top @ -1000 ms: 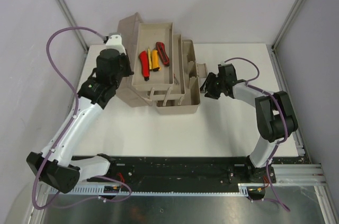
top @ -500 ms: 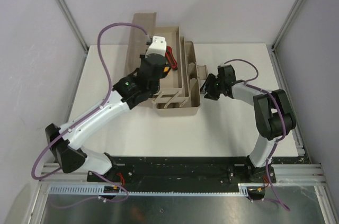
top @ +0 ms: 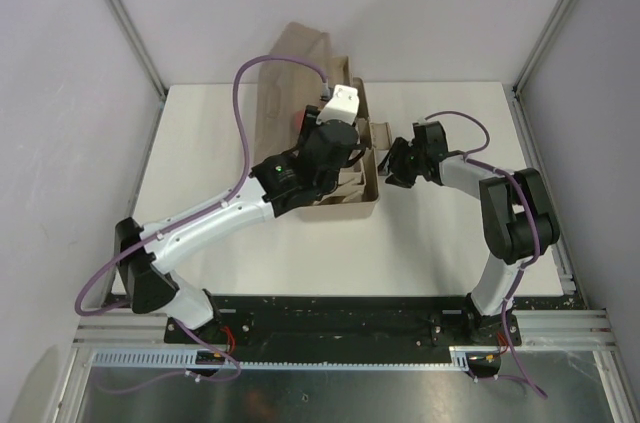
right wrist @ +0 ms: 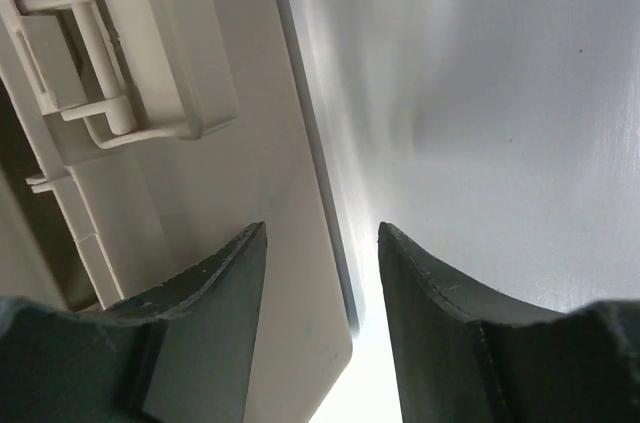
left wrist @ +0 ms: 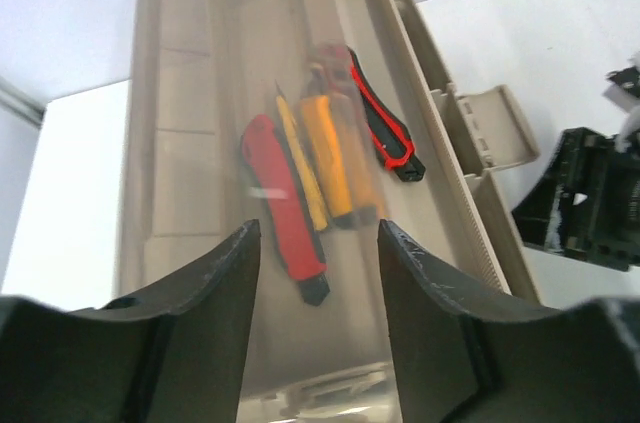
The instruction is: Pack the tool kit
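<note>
The beige tool kit (top: pixel 364 199) stands mid-table with its brownish lid (top: pixel 300 51) raised on the left. My left gripper (top: pixel 341 115) hangs over the box. In the left wrist view it (left wrist: pixel 318 273) is open and holds nothing. Below it a tray (left wrist: pixel 180 143) holds a red-handled tool (left wrist: pixel 285 205), yellow-handled tools (left wrist: pixel 330 165) and a black-and-red cutter (left wrist: pixel 381 130), all blurred. My right gripper (top: pixel 393 167) is open beside the box's latch flap (top: pixel 379 133). In the right wrist view it (right wrist: pixel 322 243) straddles the edge of a beige panel (right wrist: pixel 295 283) without pinching it.
White table (top: pixel 450 243) lies around the box, with grey enclosure walls and metal posts on each side. The black rail (top: pixel 340 318) with the arm bases runs along the near edge. The right gripper's black body (left wrist: pixel 580 198) sits just right of the latch flap (left wrist: pixel 490 128).
My left arm swung right, from the box's left side to above it, and its gripper went from shut to open. The lid rose and the trays folded together. My right arm stayed put.
</note>
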Controlling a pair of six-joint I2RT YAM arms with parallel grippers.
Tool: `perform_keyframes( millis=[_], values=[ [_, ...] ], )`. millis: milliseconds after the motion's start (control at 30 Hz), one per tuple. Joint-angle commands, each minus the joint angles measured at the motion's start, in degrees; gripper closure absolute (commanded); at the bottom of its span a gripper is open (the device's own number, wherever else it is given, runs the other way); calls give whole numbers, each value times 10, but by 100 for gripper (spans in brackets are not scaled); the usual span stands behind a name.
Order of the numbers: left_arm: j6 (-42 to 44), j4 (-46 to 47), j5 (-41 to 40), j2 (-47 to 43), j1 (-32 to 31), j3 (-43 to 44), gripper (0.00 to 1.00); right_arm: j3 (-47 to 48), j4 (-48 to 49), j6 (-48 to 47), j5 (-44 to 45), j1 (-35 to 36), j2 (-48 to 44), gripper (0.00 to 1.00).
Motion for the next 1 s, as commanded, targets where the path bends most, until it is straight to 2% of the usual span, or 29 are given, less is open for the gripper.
perform_keyframes(
  millis=[0,233,533,800,967],
  values=[
    [-41,19,34,6,-2,24,41,2,19,9,-19,-4,6,46],
    [-58,21,139,13,-1,44,19,2,18,8,-18,-11,7,46],
    [-69,20,198,8,23,63,8,2,14,4,-17,-20,9,45],
    [-129,19,332,-18,131,27,3,-1,-29,-28,-19,-75,-60,43],
    [-155,16,387,-28,211,6,1,-68,-22,-29,-43,-139,-119,43]
  ],
)
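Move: About 10 cm ahead of the left hand, some 5 cm to its left and 8 cm below, lies the middle of the half-closed tool box lid. The tools in the tray lie about 12 cm ahead, straight in line and 16 cm below; the latch flap is some 13 cm ahead, 14 cm right and 22 cm down. From the right hand, beside the box, the lid's middle is 6 cm ahead, 18 cm left and 14 cm up, the flap 7 cm ahead, 2 cm left and slightly above. Following the closing lid over the box, the left hand goes about 5.5 cm right at nearly level height, fingers opening from half to fully wide, then swings forward 5 cm and back left above the lid, rolling some 20 degrees, right side up. The right hand stays low beside the box's latch side, then pulls away right about 7 cm, lifting slightly, fingers still half open. ##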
